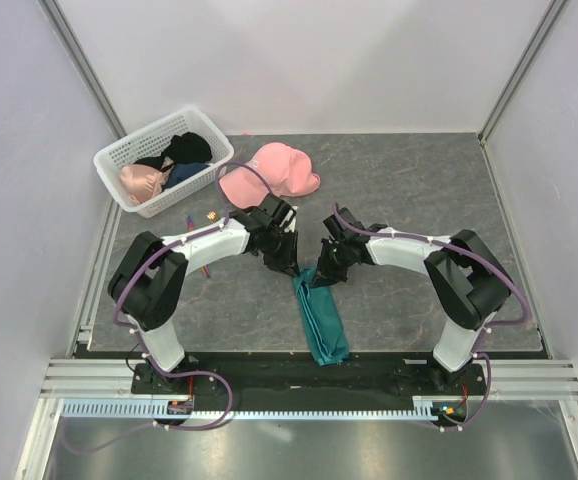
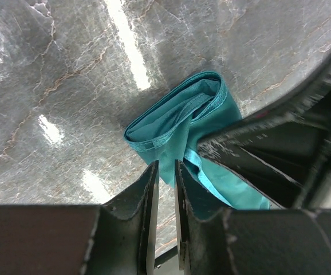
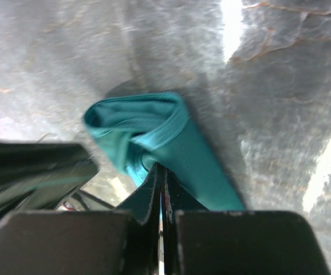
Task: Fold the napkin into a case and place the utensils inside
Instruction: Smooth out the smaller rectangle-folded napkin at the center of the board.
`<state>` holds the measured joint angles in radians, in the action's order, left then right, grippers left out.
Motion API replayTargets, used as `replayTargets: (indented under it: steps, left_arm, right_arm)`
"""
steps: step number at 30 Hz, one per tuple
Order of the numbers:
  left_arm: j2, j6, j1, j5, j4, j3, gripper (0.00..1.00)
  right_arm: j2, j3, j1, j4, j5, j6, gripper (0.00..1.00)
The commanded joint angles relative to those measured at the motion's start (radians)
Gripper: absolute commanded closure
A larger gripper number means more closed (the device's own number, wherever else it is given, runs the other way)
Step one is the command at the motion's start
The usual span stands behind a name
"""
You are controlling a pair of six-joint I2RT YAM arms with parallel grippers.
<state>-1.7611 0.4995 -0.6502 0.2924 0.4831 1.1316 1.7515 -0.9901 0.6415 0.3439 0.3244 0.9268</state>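
Note:
The napkin [image 1: 322, 322] is a teal-green cloth folded into a narrow strip that runs from between the two grippers toward the near edge. Its far end is lifted and bunched [image 2: 177, 114] [image 3: 148, 129]. My right gripper [image 1: 323, 274] [image 3: 161, 169] is shut on that end's fold. My left gripper [image 1: 289, 264] [image 2: 165, 171] stands a narrow gap open, with a corner of the cloth hanging at its fingertips and the table showing through the gap. The utensils [image 1: 211, 216] lie on the table left of the left gripper, small and partly hidden under the left forearm.
A white plastic basket [image 1: 119, 150] with clothes stands at the back left. A pink cap [image 1: 274, 170] lies just behind the left gripper. Walls close in the dark marbled table on three sides.

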Motion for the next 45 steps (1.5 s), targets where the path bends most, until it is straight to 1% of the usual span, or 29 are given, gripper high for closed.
replayTargets:
  steps: [1, 8, 11, 16, 21, 25, 26, 29, 30, 31, 34, 35, 38, 39, 40, 41, 43, 45]
  left_arm:
    - [-0.008, 0.01, -0.003, 0.042, -0.028, 0.005, 0.77]
    - [-0.046, 0.033, -0.005, 0.076, -0.041, -0.006, 0.76]
    - [-0.051, 0.04, -0.005, 0.085, -0.054, -0.015, 0.76]
    - [-0.049, 0.06, -0.005, 0.1, -0.09, -0.018, 0.78]
    - [-0.034, 0.082, -0.005, 0.088, -0.112, -0.029, 0.8]
    - [0.001, 0.114, 0.004, 0.073, -0.109, -0.035, 0.81]
    - [0.04, 0.125, 0.01, 0.07, -0.107, -0.039, 0.81]
    - [0.113, 0.158, 0.052, 0.05, -0.091, -0.069, 0.8]
    - [0.161, 0.171, 0.066, 0.047, -0.08, -0.079, 0.79]
    - [0.185, 0.175, 0.095, 0.047, -0.072, -0.084, 0.79]
    - [0.279, 0.171, 0.15, 0.047, -0.031, -0.102, 0.77]
    - [0.301, 0.168, 0.162, 0.05, -0.014, -0.114, 0.76]
    - [0.364, 0.165, 0.198, 0.082, 0.005, -0.147, 0.76]
    - [0.373, 0.166, 0.205, 0.093, 0.015, -0.157, 0.76]
    - [0.396, 0.169, 0.205, 0.102, 0.017, -0.17, 0.76]
    - [0.405, 0.178, 0.205, 0.122, 0.017, -0.199, 0.76]
    - [0.439, 0.191, 0.205, 0.134, 0.015, -0.228, 0.76]
    - [0.462, 0.198, 0.205, 0.137, 0.017, -0.266, 0.76]
  right_arm:
    - [0.043, -0.03, 0.001, -0.029, 0.01, -0.005, 1.0]
    - [0.069, -0.031, 0.0, -0.075, 0.048, 0.007, 1.0]
    - [0.074, -0.024, 0.001, -0.127, 0.091, 0.035, 1.0]
    - [0.08, -0.005, 0.009, -0.164, 0.122, 0.055, 1.0]
    - [0.085, 0.045, 0.014, -0.259, 0.146, 0.103, 1.0]
    - [0.097, 0.03, 0.014, -0.255, 0.153, 0.095, 1.0]
    - [0.085, 0.027, 0.014, -0.247, 0.148, 0.09, 1.0]
    - [0.036, -0.02, 0.014, -0.143, 0.107, 0.012, 1.0]
    - [0.026, -0.036, 0.015, -0.07, 0.102, -0.011, 1.0]
    - [0.016, -0.066, 0.018, -0.033, 0.096, -0.034, 1.0]
    - [-0.013, -0.126, 0.055, 0.121, 0.029, -0.126, 0.94]
    - [-0.023, -0.14, 0.069, 0.186, -0.014, -0.156, 0.91]
    - [-0.061, -0.156, 0.133, 0.269, -0.068, -0.184, 0.83]
    - [-0.066, -0.157, 0.165, 0.286, -0.091, -0.189, 0.8]
    - [-0.07, -0.157, 0.182, 0.302, -0.102, -0.194, 0.74]
    - [-0.072, -0.157, 0.217, 0.329, -0.122, -0.204, 0.7]
    - [-0.079, -0.159, 0.25, 0.346, -0.191, -0.212, 0.62]
    - [-0.072, -0.159, 0.282, 0.354, -0.215, -0.212, 0.59]
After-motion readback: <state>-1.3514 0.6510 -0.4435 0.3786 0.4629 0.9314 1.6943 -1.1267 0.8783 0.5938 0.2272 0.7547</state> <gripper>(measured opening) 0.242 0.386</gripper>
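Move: The napkin, folded into a narrow strip pointing towards the robot, has its middle some 10 cm back and 6 cm to the right of the left hand, about 3 cm below it; from the right hand it is roughly 7 cm back, 1 cm left and 2 cm down. Both hands are low at its far end. From the left hand, the pink cap is about 23 cm ahead and 4 cm left, and the purple-and-orange utensil some 5 cm ahead and 20 cm left. The napkin's far end is worked leftward by the right hand's shut fingertips, which sink about 1 cm and slide nearly 3 cm left on it, tilting slightly, while the left fingertips settle slightly down and back at its left edge. Both then lift off: the left rises about 10 cm and swings left, clear of the cloth, while the right rises a little, opens, turns counter-clockwise and draws back over the strip. ##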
